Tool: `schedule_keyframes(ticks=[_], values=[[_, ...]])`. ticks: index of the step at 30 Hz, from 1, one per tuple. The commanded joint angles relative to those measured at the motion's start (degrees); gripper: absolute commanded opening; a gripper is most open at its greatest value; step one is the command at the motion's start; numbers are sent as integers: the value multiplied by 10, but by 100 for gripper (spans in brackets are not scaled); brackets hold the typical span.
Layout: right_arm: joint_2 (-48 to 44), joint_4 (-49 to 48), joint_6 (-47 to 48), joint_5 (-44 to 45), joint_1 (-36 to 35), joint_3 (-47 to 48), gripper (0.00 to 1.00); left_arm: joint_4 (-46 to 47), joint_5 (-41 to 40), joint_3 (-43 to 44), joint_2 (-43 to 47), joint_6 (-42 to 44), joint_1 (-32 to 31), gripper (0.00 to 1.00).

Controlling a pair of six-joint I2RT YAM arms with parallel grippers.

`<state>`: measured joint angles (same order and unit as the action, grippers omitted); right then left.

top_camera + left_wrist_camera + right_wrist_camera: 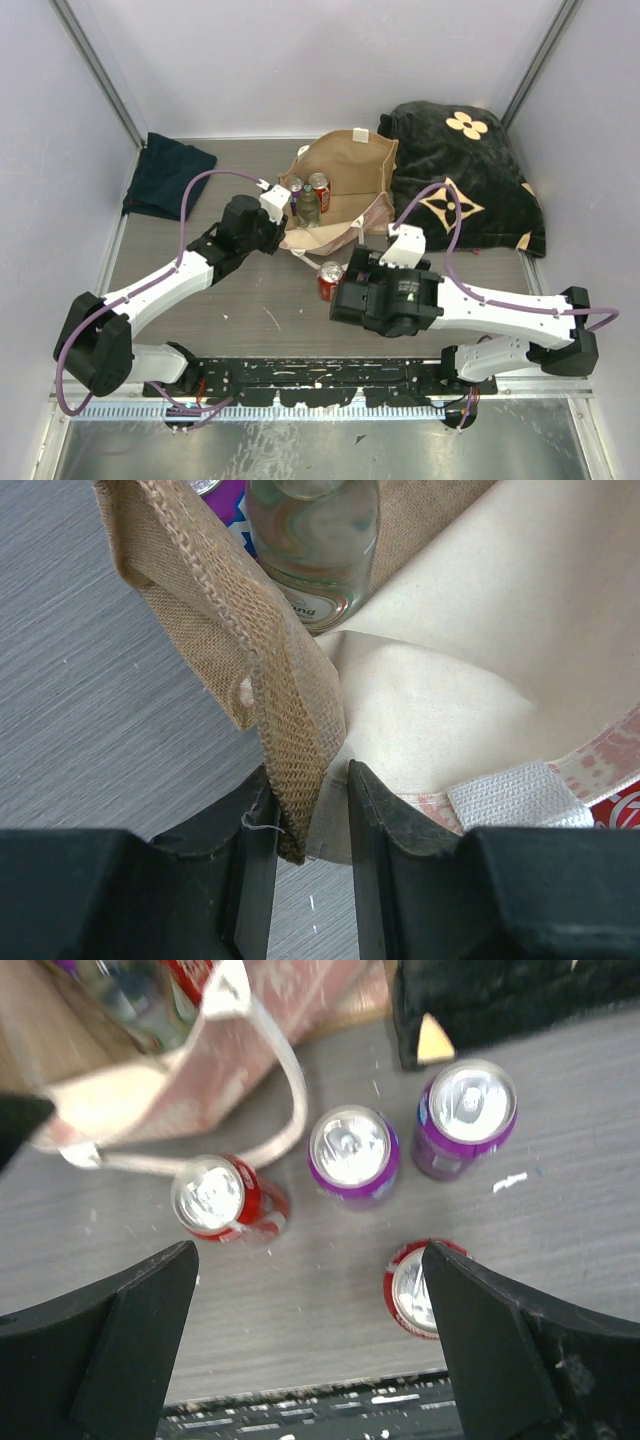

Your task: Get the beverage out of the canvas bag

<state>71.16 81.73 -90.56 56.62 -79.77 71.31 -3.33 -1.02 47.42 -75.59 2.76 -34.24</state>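
Note:
The tan canvas bag (345,170) lies open at the back middle of the table. Inside it show a red can (319,190), a clear bottle (307,206) and a purple can (294,186). My left gripper (278,222) is shut on the bag's woven front rim (290,770), with the bottle (315,540) just beyond the jaws. My right gripper (308,1260) is wide open and empty above the table in front of the bag (150,1070). Under it stand two red cans (215,1200) (415,1295) and two purple cans (352,1152) (465,1115).
A black blanket with tan flower marks (465,175) lies right of the bag. A dark navy folded cloth (168,175) lies at the back left. One red can (329,280) shows beside my right gripper in the top view. The cream bag handle (290,1110) loops near the cans.

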Motion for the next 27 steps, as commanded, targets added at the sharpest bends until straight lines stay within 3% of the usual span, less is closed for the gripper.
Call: schedule_keyframes(ticks=[1,3,5,8,11,14,18,27], values=[[3,20,85,77,49,76,100,-13,-14,-20,-1,4,0,39],[6,5,137,88,79,107,100,-14,-17,-20,-1,5,0,39],[9,-66,253,78,129,127,100,-11,-16,-20,-3,4,0,39],[13,-241,463,8,240,131,100,-5,-12,-20,-4,1,0,39],[31,-409,592,-95,322,128,100,-6,-14,-19,-3,0,0,39],[84,-474,654,-170,357,169,99,-7,-18,-19,1,3,0,39],[177,-488,702,-221,362,263,97,-10,-25,-17,8,8,0,39],[321,-506,695,-280,391,370,94,-7,-20,-15,15,8,-1,39]])
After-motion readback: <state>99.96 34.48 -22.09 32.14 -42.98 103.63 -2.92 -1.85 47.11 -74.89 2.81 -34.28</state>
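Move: The red can still in the bag lies about 28 cm ahead of the right hand, 10 cm to its left and 16 cm lower. The bottle stands roughly 3 cm nearer and 3 cm farther left than that can, and the bag's purple can stands level with it, 6 cm to its left. A red can already out on the table is some 4 cm ahead and 7 cm left of the right hand. From the left hand, the bagged red can is about 11 cm ahead and 7 cm right. Rising first, then sweeping forward, the right hand leaves the cans on the table and travels some 25 cm out and 8 cm up. It veers slightly right before swinging about 12 cm left over the bag's open mouth, turning counter-clockwise late towards the bagged red can, fingers staying wide open and touching nothing. The left hand keeps its pinch on the bag's near-left rim. ##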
